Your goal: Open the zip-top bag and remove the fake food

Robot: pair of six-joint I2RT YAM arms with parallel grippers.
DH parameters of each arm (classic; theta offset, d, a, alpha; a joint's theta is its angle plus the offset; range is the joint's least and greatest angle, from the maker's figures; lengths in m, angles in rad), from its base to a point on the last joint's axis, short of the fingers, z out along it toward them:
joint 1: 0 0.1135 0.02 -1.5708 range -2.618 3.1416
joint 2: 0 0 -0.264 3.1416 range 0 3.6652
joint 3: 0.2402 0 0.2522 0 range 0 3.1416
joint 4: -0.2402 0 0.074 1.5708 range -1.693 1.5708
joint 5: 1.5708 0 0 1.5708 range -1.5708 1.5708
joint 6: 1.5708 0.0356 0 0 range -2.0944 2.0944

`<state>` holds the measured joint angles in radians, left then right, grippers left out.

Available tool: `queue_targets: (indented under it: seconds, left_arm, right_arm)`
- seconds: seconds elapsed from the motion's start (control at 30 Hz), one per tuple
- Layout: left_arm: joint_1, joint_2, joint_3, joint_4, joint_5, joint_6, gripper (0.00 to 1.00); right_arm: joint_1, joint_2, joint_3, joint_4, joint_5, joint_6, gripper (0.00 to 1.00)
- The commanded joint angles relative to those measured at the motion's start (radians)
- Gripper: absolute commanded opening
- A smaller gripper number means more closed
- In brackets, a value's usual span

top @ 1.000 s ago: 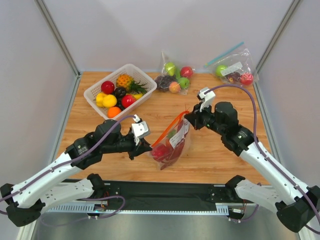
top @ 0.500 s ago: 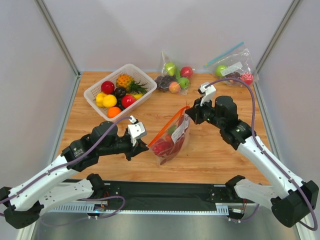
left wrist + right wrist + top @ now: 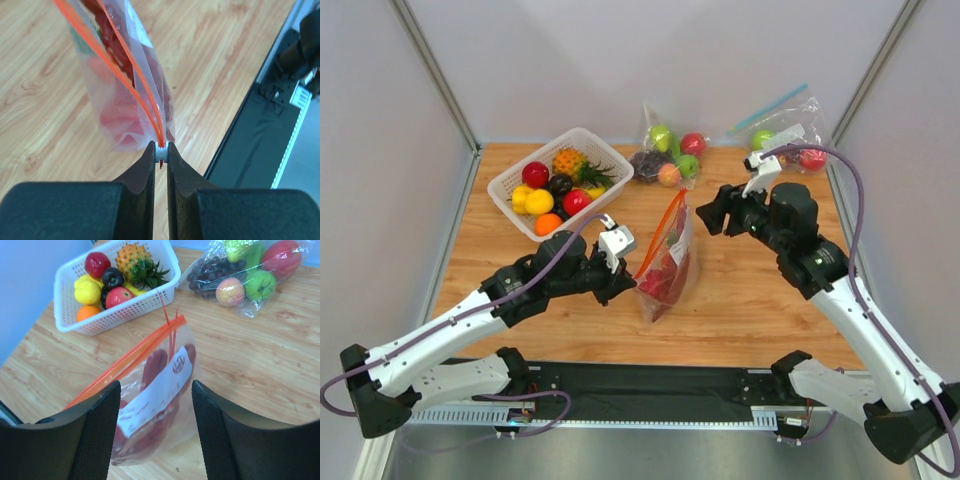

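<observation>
The zip-top bag (image 3: 670, 255) stands on the wooden table, clear with an orange-red zip strip and a white label (image 3: 156, 390). Its zip strips (image 3: 120, 75) are spread apart along most of their length. Red fake food (image 3: 664, 284) lies inside, blurred through the plastic (image 3: 155, 362). My left gripper (image 3: 628, 282) is shut on the small white slider (image 3: 160, 153) at the bag's near end. To the bag's right, my right gripper (image 3: 708, 214) hangs open and apart from it, and the bag shows between its pads (image 3: 102, 425) in the right wrist view.
A white basket (image 3: 582, 132) of small fruits and a pineapple sits at the back left. A clear bag of apples and grapes (image 3: 668, 155) and a bag with a blue zip (image 3: 790, 138) lie at the back. A black rail (image 3: 650, 385) runs along the near edge.
My right gripper has opened, let go of the bag's far end and drawn back to the right. My left gripper has moved right and away with the slider.
</observation>
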<state>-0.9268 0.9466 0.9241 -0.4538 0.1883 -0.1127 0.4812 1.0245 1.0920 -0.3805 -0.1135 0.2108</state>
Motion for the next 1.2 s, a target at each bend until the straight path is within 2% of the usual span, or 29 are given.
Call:
queue_targets:
  seconds: [0.0, 0.13, 0.33, 0.8, 1.07, 1.17]
  left_arm:
    - [-0.003, -0.009, 0.013, 0.139, -0.075, -0.073, 0.00]
    - [-0.007, 0.003, 0.010, 0.181, -0.086, -0.087, 0.00]
    - [-0.038, 0.032, 0.015, 0.207, -0.086, -0.071, 0.00]
    - [-0.107, 0.103, 0.071, 0.198, -0.098, -0.018, 0.00]
    - [-0.110, 0.107, 0.073, 0.191, -0.098, -0.010, 0.00]
    - [-0.113, 0.104, 0.070, 0.184, -0.095, -0.010, 0.00]
  right_arm:
    - [0.014, -0.095, -0.010, -0.084, 0.051, 0.158, 0.61]
    - [0.062, -0.139, -0.067, -0.092, 0.070, 0.237, 0.62]
    - [0.137, -0.126, -0.058, -0.098, 0.100, 0.272, 0.62]
    - [0.270, 0.045, 0.084, -0.150, 0.179, 0.220, 0.64]
    - [0.313, 0.120, 0.140, -0.207, 0.129, 0.174, 0.64]
    - [0.316, 0.152, 0.158, -0.227, 0.055, 0.156, 0.64]
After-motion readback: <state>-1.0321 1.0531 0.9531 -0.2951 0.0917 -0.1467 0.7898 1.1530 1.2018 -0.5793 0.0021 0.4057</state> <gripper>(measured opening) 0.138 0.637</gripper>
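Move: From the right gripper, empty and open, the bag's orange-edged mouth has its middle about 8 cm to the left, 3 cm back and 6 cm lower. The left gripper already pinches its near corner, and from there that middle lies some 8 cm ahead and 6 cm right, at about its own height. From the right hand, the red food in the bag is roughly 8 cm back, 8 cm left and 19 cm down; the fruit bag lies 22 cm ahead, 5 cm left and 24 cm down. Draw the open right gripper back about 5 cm, then sweep it left and down towards the bag's mouth, some 7 cm left in all, tipping the fingers down roughly 15 degrees and leaving them open. Keep the left gripper pinched on the zip corner, carrying it slightly forward and up, then about 4 cm to the right beneath the incoming hand. ##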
